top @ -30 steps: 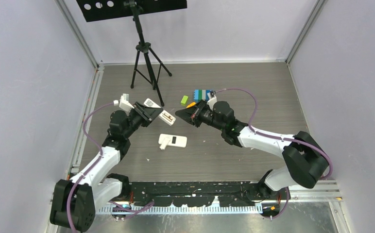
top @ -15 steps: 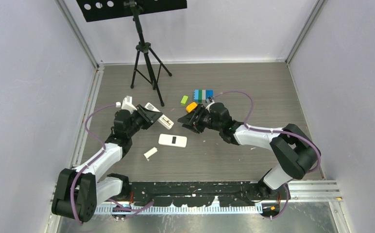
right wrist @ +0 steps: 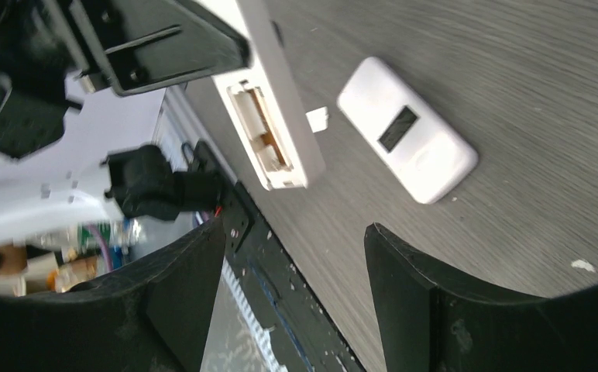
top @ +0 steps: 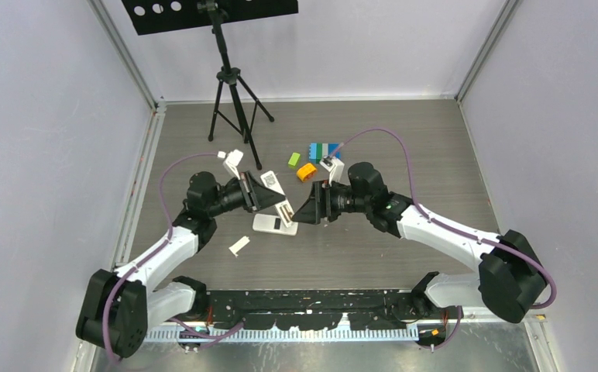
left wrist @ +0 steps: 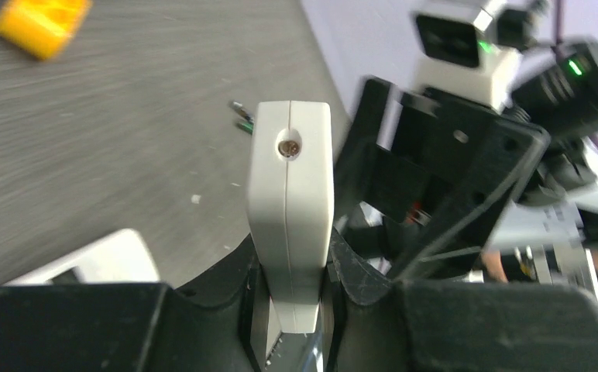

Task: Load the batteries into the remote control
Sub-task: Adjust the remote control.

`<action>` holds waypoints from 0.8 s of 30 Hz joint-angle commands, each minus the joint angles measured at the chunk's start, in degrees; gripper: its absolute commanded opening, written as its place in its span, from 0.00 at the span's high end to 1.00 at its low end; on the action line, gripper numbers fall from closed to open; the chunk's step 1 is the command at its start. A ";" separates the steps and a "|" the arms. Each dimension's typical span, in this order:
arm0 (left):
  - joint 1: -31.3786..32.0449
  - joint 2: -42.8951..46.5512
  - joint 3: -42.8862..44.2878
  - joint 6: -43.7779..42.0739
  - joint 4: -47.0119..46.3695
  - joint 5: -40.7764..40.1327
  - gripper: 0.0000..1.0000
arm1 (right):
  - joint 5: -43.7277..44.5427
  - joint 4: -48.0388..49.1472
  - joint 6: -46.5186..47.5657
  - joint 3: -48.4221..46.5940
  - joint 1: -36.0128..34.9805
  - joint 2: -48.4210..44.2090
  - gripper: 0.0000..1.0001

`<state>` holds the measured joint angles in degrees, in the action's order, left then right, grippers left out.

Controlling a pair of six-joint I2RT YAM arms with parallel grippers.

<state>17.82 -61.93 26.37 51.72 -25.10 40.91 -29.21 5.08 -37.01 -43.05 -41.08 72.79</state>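
My left gripper [top: 263, 197] [left wrist: 290, 306] is shut on a white remote control [top: 279, 200] [left wrist: 290, 186] [right wrist: 271, 116] and holds it tilted above the table. Its battery compartment [right wrist: 256, 132] lies open, facing my right gripper. My right gripper [top: 310, 211] [right wrist: 292, 267] stands open just right of that remote, with nothing between its fingers. Two slim dark batteries [left wrist: 240, 120] lie on the table beyond the remote in the left wrist view. I cannot tell whether a battery sits inside the compartment.
A second white remote [top: 274, 225] [right wrist: 407, 139] lies flat under the grippers, and a small white cover piece [top: 239, 245] [right wrist: 317, 118] lies to its front left. Green [top: 293, 160], orange [top: 305, 171] [left wrist: 40, 19] and blue-green [top: 324, 149] blocks sit behind. A black tripod [top: 234, 101] stands at the back.
My right gripper has opened and moved back and down, up to the held remote. My left gripper has carried the remote to the right, over the flat remote. The cover piece now lies apart.
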 commanded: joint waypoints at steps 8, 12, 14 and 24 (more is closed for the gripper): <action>9.42 3.04 4.48 -0.72 -12.52 12.27 1.00 | -18.11 23.76 -8.97 2.52 -3.79 0.58 0.36; 9.67 3.00 3.95 2.65 -16.05 9.77 1.00 | -16.85 25.99 -11.60 3.39 -4.83 0.26 0.68; 9.69 3.42 3.36 4.76 -18.25 8.20 0.96 | -15.38 26.00 -12.07 4.38 -4.89 -0.87 0.81; 9.69 2.46 1.06 13.71 -27.69 -0.38 0.43 | -13.33 23.23 -10.50 4.18 -4.80 -6.05 0.92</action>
<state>27.64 -58.92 27.57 62.35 -44.25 44.53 -42.89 27.31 -47.31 -38.22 -45.60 68.75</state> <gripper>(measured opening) 0.557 0.290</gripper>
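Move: Just ahead of the right gripper's open fingers is the white remote's battery end; the remote's middle is about 6 cm farther out, 6 cm to the left and roughly level. The left hand already grips that remote around its middle. On the table, the face-down remote lies some 6 cm ahead of the right hand, 8 cm left and 15 cm lower; the loose battery cover is about 21 cm left, 2 cm back, equally low. Bringing the held remote back some 7 cm, rightward and up, the left hand turns about 20 degrees clockwise while the right follows back, up and slightly left, its fingers tipping upward. The right closes across the battery-end half; then the left opens to let go while both keep rising, the left easing forward. ##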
